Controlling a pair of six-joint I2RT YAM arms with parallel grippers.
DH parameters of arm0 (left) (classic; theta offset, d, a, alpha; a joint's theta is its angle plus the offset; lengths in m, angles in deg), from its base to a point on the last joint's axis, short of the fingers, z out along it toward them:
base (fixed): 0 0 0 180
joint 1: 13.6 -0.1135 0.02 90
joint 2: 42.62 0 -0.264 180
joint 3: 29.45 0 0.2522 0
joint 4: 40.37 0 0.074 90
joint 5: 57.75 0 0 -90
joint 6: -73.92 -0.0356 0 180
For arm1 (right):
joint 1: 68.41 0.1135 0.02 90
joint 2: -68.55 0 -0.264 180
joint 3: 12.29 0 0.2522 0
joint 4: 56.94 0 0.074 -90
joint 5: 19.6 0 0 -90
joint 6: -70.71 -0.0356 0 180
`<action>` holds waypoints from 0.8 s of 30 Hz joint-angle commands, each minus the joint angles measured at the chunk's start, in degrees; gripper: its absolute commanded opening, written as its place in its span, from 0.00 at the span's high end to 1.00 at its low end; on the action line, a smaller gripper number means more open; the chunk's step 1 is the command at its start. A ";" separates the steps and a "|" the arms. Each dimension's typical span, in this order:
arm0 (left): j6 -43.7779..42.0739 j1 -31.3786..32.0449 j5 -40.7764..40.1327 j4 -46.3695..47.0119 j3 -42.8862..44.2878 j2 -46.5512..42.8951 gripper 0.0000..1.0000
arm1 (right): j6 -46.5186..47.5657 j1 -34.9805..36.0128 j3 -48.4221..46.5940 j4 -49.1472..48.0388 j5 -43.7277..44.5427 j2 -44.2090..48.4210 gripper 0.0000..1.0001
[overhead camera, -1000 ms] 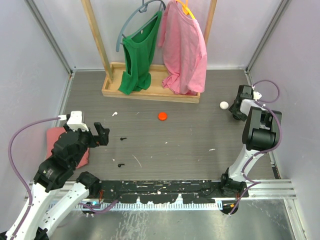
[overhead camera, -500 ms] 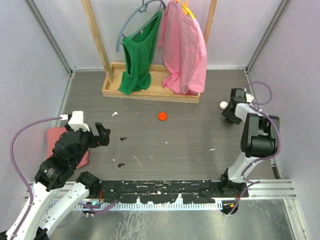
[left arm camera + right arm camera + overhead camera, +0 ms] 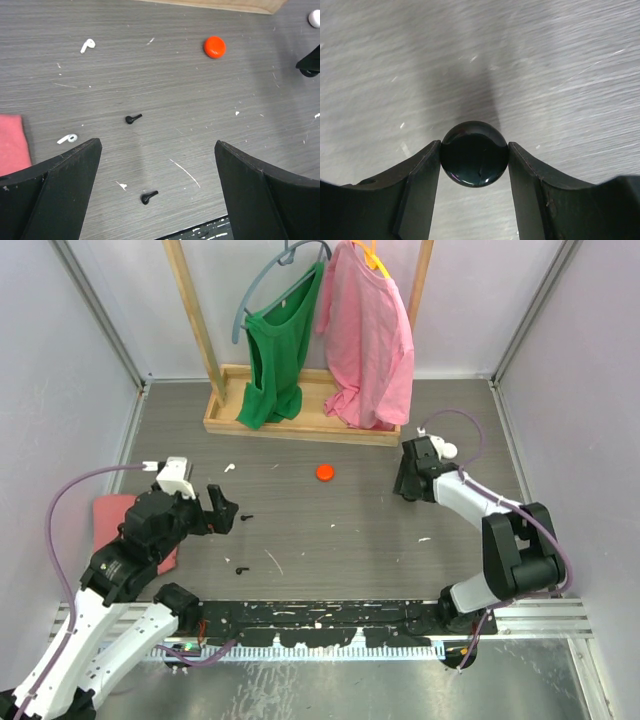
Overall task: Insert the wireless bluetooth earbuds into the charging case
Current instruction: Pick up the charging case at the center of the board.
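My right gripper (image 3: 474, 146) is shut on a round, glossy black charging case (image 3: 474, 162), held just above the table; from above, that gripper (image 3: 407, 483) sits right of centre. My left gripper (image 3: 157, 165) stands open well above the table. A black earbud (image 3: 148, 197) lies on the table well below its fingers (image 3: 65, 190), untouched, and a second black earbud (image 3: 133, 119) lies just beyond. Two white earbuds (image 3: 88, 45) (image 3: 67, 138) lie further left. The top view shows the left gripper (image 3: 222, 510) beside the black earbuds (image 3: 246, 517) (image 3: 240, 570).
An orange-red round puck (image 3: 325, 472) lies mid-table and a white round puck (image 3: 314, 18) behind the right arm. A pink cloth (image 3: 110, 515) lies under the left arm. A wooden rack (image 3: 300, 425) with green and pink garments stands at the back.
The right arm has swung from the back right corner toward the table's middle, still holding the black case. The left gripper has shifted slightly right toward the black earbuds.
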 commanded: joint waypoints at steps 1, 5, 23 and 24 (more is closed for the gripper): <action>2.12 -0.27 4.42 2.68 3.12 2.11 0.02 | 1.76 5.61 1.67 0.21 -2.56 5.62 0.51; 3.78 -0.32 6.58 2.54 3.81 3.99 0.02 | 5.19 11.25 2.82 -0.97 -5.51 8.34 0.51; 8.91 -0.32 17.51 8.56 3.57 15.21 0.02 | 30.61 32.01 1.83 -17.01 -12.60 10.14 0.49; 8.95 -0.32 18.25 8.65 3.77 15.98 0.02 | 31.94 32.72 1.77 -17.59 -13.08 10.67 0.49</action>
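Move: The black charging case is already pinched in the right gripper, low over the board; its goal, the open space over the middle of the board, lies about 22 cm left, 5 cm back and 3 cm up. From this hand the red case sits some 23 cm left and 7 cm ahead, the white case 11 cm right and 12 cm ahead. From the open left gripper the black case is roughly 44 cm right, 14 cm ahead and 19 cm lower, the red case 22 cm right and 21 cm ahead. The black case, still pinched between the right fingertips, travels left about 19 cm to the near side of the red case, drawing back some 6 cm and rising a little, while the right hand swings about 55 degrees counter-clockwise. To meet it, the empty left hand shifts about 6 cm right, sinks slightly and tips its wide-open fingers downward. ##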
